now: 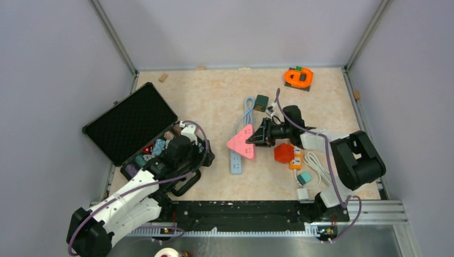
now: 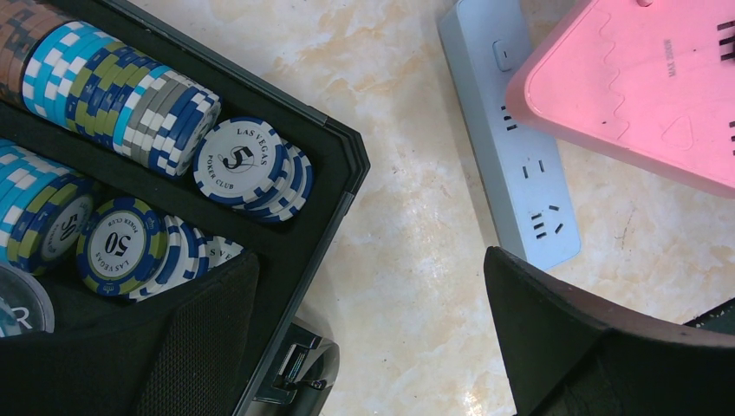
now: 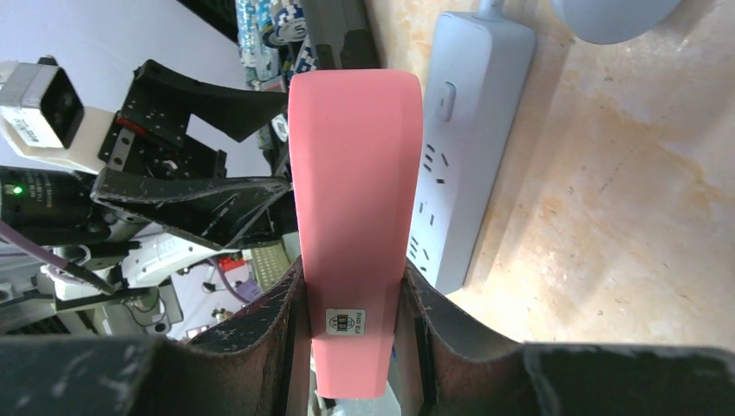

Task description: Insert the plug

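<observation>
The plug (image 1: 242,143) is a flat pink triangular block. My right gripper (image 1: 258,137) is shut on the middle of one of its sides and holds it in the air over the pale blue-grey power strip (image 1: 236,163), which lies flat on the table. In the right wrist view the plug (image 3: 355,191) stands between the two fingers (image 3: 260,321), with the strip (image 3: 459,147) just to its right. My left gripper (image 2: 366,269) is open and empty, low over bare table between the black case and the strip (image 2: 520,165). The plug's edge (image 2: 641,87) shows at upper right.
An open black case (image 1: 131,123) with poker chips (image 2: 243,160) lies at the left, under my left wrist. A red hexagon (image 1: 284,152), an orange adapter (image 1: 295,159), a teal cube (image 1: 304,177) and a white cable (image 1: 317,167) lie right of the strip. An orange object (image 1: 298,77) sits at the far right.
</observation>
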### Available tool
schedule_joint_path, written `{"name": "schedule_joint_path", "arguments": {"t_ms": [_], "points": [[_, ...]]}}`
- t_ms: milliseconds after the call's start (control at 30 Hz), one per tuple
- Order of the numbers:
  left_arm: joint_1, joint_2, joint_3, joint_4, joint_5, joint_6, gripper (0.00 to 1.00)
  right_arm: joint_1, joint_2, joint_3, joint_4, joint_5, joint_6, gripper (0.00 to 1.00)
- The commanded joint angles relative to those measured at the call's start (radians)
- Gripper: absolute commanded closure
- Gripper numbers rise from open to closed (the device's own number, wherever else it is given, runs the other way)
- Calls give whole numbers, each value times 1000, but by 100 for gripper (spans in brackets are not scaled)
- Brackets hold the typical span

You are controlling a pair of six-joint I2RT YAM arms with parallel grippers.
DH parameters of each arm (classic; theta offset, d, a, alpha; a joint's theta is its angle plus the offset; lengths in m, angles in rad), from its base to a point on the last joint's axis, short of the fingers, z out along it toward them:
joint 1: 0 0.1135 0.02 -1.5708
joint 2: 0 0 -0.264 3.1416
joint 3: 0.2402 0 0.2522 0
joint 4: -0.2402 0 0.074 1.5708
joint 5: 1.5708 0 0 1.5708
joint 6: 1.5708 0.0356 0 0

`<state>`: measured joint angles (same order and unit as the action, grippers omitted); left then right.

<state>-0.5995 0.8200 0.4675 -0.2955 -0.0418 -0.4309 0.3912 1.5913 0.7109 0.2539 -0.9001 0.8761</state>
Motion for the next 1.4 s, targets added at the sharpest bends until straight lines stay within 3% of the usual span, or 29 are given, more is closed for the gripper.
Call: {"name": "schedule_joint_path", "arguments": {"t_ms": [0,467,700,1033,1367], "points": [[4,-12,17,27,5,12,1,7,-1,39,-35,14,-51,100],[4,-7,19,25,2,12,1,6,101,34,-67,8,-106,100],[3,10,26,54,30,3,1,7,99,82,-232,93,-215,100],[4,186,98,176,224,-53,1,7,159,121,-324,139,-292,100],[4,324,166,222,264,-89,6,6,196,151,-350,147,-320,100]]}}
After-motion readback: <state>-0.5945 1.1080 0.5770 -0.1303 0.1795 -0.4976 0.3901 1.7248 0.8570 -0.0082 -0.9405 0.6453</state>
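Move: The right hand already holds the pink triangular plug over the blue strip, whose middle is about 5 cm to its left, 2 cm back and 8 cm below. From that hand the green cube is about 19 cm ahead and 4 cm right, the red adapter 13 cm right and 2 cm back. The empty left hand has the strip about 10 cm to its right, 2 cm ahead and 7 cm below; the pink plug is 12 cm right and 4 cm ahead, about level. Keeping its pinch on the pink plug, the right hand brings it down about 3 cm until it seems to rest on the blue strip, then stays low while turning slightly counter-clockwise and dipping its fingertips. Late on, the left hand, fingers still wide, heads about 6 cm right and a little forward towards the strip and plug, tilting down a little. ##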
